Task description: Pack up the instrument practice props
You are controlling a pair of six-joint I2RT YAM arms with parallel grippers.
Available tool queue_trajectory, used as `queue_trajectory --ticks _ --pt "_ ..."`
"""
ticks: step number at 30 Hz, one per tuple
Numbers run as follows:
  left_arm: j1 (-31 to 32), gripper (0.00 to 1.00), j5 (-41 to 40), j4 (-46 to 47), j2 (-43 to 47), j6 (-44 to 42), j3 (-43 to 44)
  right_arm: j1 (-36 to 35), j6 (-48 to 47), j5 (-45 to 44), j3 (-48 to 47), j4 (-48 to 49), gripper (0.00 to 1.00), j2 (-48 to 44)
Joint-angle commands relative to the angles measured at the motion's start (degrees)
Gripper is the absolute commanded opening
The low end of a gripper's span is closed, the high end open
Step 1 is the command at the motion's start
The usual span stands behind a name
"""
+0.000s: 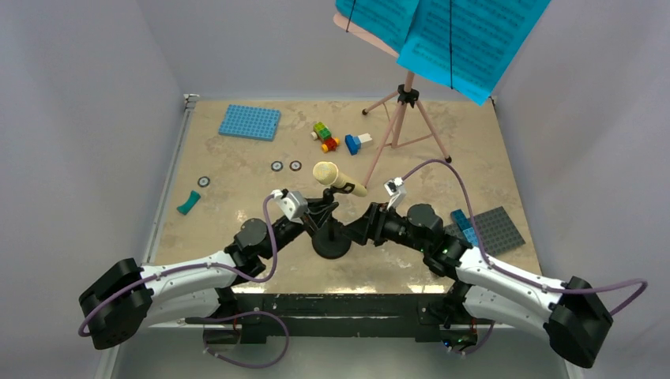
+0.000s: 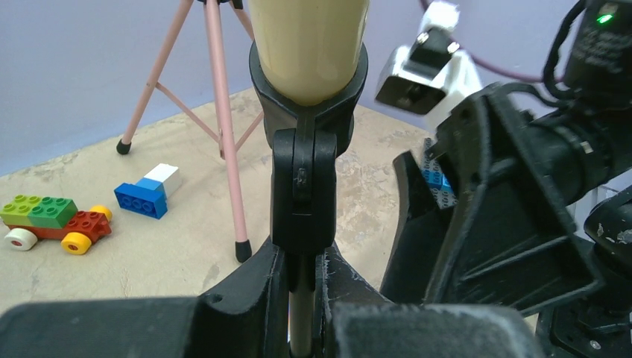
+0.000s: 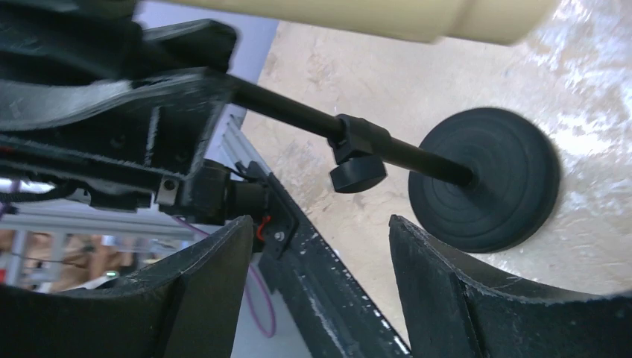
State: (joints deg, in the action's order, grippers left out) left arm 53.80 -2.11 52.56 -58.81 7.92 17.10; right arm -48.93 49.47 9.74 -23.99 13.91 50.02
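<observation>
The small black mic stand [image 1: 330, 245] stands on its round base at the table's near edge, with the cream toy microphone [image 1: 338, 178] clipped in its top. My left gripper [image 1: 321, 215] is shut on the stand's thin pole just under the clip, as the left wrist view shows [image 2: 302, 272]. My right gripper [image 1: 365, 224] is open and empty just right of the stand. In the right wrist view [image 3: 320, 224] its jaws stand wide apart beside the round base [image 3: 484, 179]. The pink tripod music stand [image 1: 403, 118] holds the cyan sheet-music pages [image 1: 450, 31] at the back right.
A blue baseplate [image 1: 250, 121] lies at the back left and a grey one [image 1: 494, 229] at the right. A brick car [image 1: 325, 136], a blue and white brick [image 1: 357, 142], a teal piece [image 1: 189, 203] and small rings [image 1: 276, 166] lie on the table.
</observation>
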Motion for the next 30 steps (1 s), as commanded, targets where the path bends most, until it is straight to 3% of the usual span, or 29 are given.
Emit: queue_trajectory --ticks 1,13,24,30 --pt "1.4 0.00 -2.1 -4.6 -0.3 2.8 -2.3 3.5 15.0 11.8 3.3 17.4 0.70 5.1" --pt "2.6 0.00 -3.1 -4.7 0.0 1.9 -3.1 8.1 20.8 16.6 3.0 28.1 0.60 16.0" --pt "2.7 0.00 -3.2 -4.7 0.3 1.9 -3.3 8.8 21.5 18.6 1.1 29.3 0.51 22.0" --pt "3.2 0.00 -3.1 -4.7 0.2 1.9 -3.4 9.0 20.5 19.2 0.1 30.6 0.30 24.0"
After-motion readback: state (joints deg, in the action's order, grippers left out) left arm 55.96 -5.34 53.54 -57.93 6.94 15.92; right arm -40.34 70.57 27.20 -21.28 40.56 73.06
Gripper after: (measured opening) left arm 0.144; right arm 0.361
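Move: The stand's clamp knob, which the right fingers go for, is about 2 cm ahead of the right hand, 3 cm to its left and 3 cm lower. The round base is some 4 cm ahead, 4 cm left and 14 cm below that hand; the cream microphone is about 6 cm ahead, 2 cm left and 8 cm above. From the left hand the knob is about 2 cm back, level sideways and 7 cm down. The stand's clamp knob is approached by the right hand, which sinks some 3 cm while going left and forward about 2 cm each, tipping its fingers roughly 25 degrees farther down. Its wide-open fingers close by about half until the tips straddle the knob; a firm pinch can't be made out. The left hand keeps its grip on the upper pole, holding the stand nearly still. ##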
